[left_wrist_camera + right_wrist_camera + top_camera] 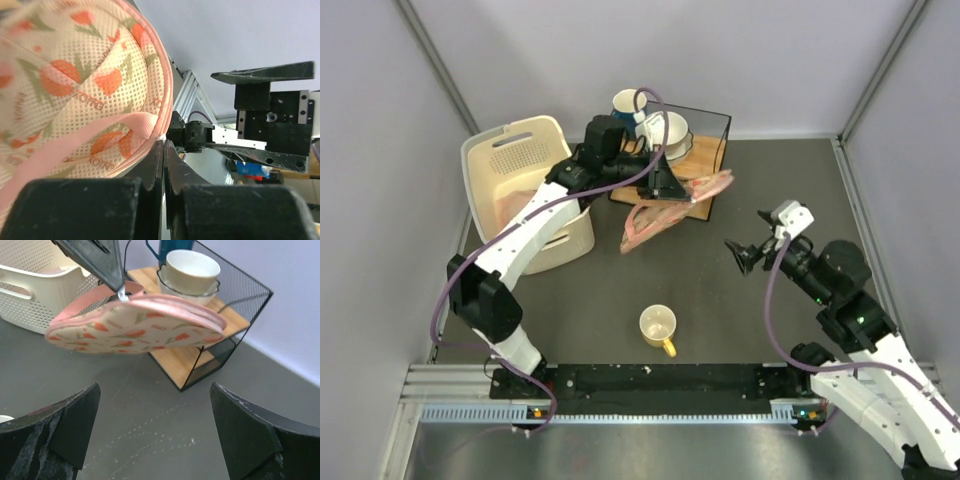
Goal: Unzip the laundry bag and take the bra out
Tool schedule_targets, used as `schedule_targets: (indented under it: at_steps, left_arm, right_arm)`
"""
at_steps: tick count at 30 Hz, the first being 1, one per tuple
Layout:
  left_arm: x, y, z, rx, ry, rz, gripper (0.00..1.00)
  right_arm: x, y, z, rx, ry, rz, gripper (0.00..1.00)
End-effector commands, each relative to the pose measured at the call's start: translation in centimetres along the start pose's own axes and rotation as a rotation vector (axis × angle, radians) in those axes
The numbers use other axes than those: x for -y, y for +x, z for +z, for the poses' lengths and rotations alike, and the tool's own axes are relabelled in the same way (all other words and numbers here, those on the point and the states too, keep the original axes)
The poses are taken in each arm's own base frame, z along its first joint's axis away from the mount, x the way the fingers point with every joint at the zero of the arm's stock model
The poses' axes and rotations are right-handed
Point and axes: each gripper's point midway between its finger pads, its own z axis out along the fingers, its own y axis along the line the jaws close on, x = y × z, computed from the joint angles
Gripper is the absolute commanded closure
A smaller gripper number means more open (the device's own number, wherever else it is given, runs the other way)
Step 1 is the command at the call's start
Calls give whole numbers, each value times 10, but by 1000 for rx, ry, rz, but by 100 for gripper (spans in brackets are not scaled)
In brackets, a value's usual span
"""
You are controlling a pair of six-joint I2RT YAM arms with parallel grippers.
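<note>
The laundry bag [665, 212], beige-pink with red-orange prints and pink trim, hangs in the air in front of the wire rack. My left gripper [670, 186] is shut on its edge, where a silver zip pull [121, 293] shows at the fingertips. Up close, the printed cloth [75, 90] and a pink loop lie against my shut left gripper [165, 146]. The zip seam looks closed in the right wrist view, where the bag [135, 322] floats flat. My right gripper [744, 254] stands open and apart from the bag, over bare table [155, 390]. The bra is out of view.
A white perforated basket [520, 190] stands at the back left. A black wire rack on a wooden board [708, 142] holds stacked bowls [192, 271], with a blue mug [625, 102] behind. A yellow mug [658, 328] sits near the front middle.
</note>
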Motion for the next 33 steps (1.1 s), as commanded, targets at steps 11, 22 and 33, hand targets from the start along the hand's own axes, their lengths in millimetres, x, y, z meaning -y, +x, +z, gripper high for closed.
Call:
schedule_targets:
  at_steps: [11, 22, 33]
  left_arm:
    - [19, 24, 23, -125, 43, 112, 100]
    - [26, 29, 30, -154, 69, 129, 100]
    - [28, 30, 33, -169, 81, 136, 100]
  right_arm:
    - [-7, -21, 50, -181, -244, -339, 8]
    - [-22, -3, 52, -240, -347, -337, 9]
    - [-15, -30, 63, -182, -321, -359, 14]
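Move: The laundry bag hangs by its white zip pull from the left fingers, its middle about 3 cm back, 3 cm left and 4 cm below them. From the open right hand the pull is roughly 8 cm ahead, 12 cm left and 3 cm higher, the bag's middle 5 cm ahead, 15 cm left and 1 cm lower. The bowls stand some 17 cm ahead of the left hand, 5 cm left and 9 cm below; the yellow-handled cup is 9 cm back, 19 cm left and 25 cm below the right hand. The laundry bag stays pinched by its zip pull as the left hand carries it back, right and down, about 5 cm in all, towards the right hand. With its jaws still wide, the right hand goes left and forward around 5 cm, rising first, then sinking and easing up again; it rolls some 30 degrees, left side down, and turns a little counter-clockwise, bringing its fingers either side of the bag's zip edge just below the pull. ##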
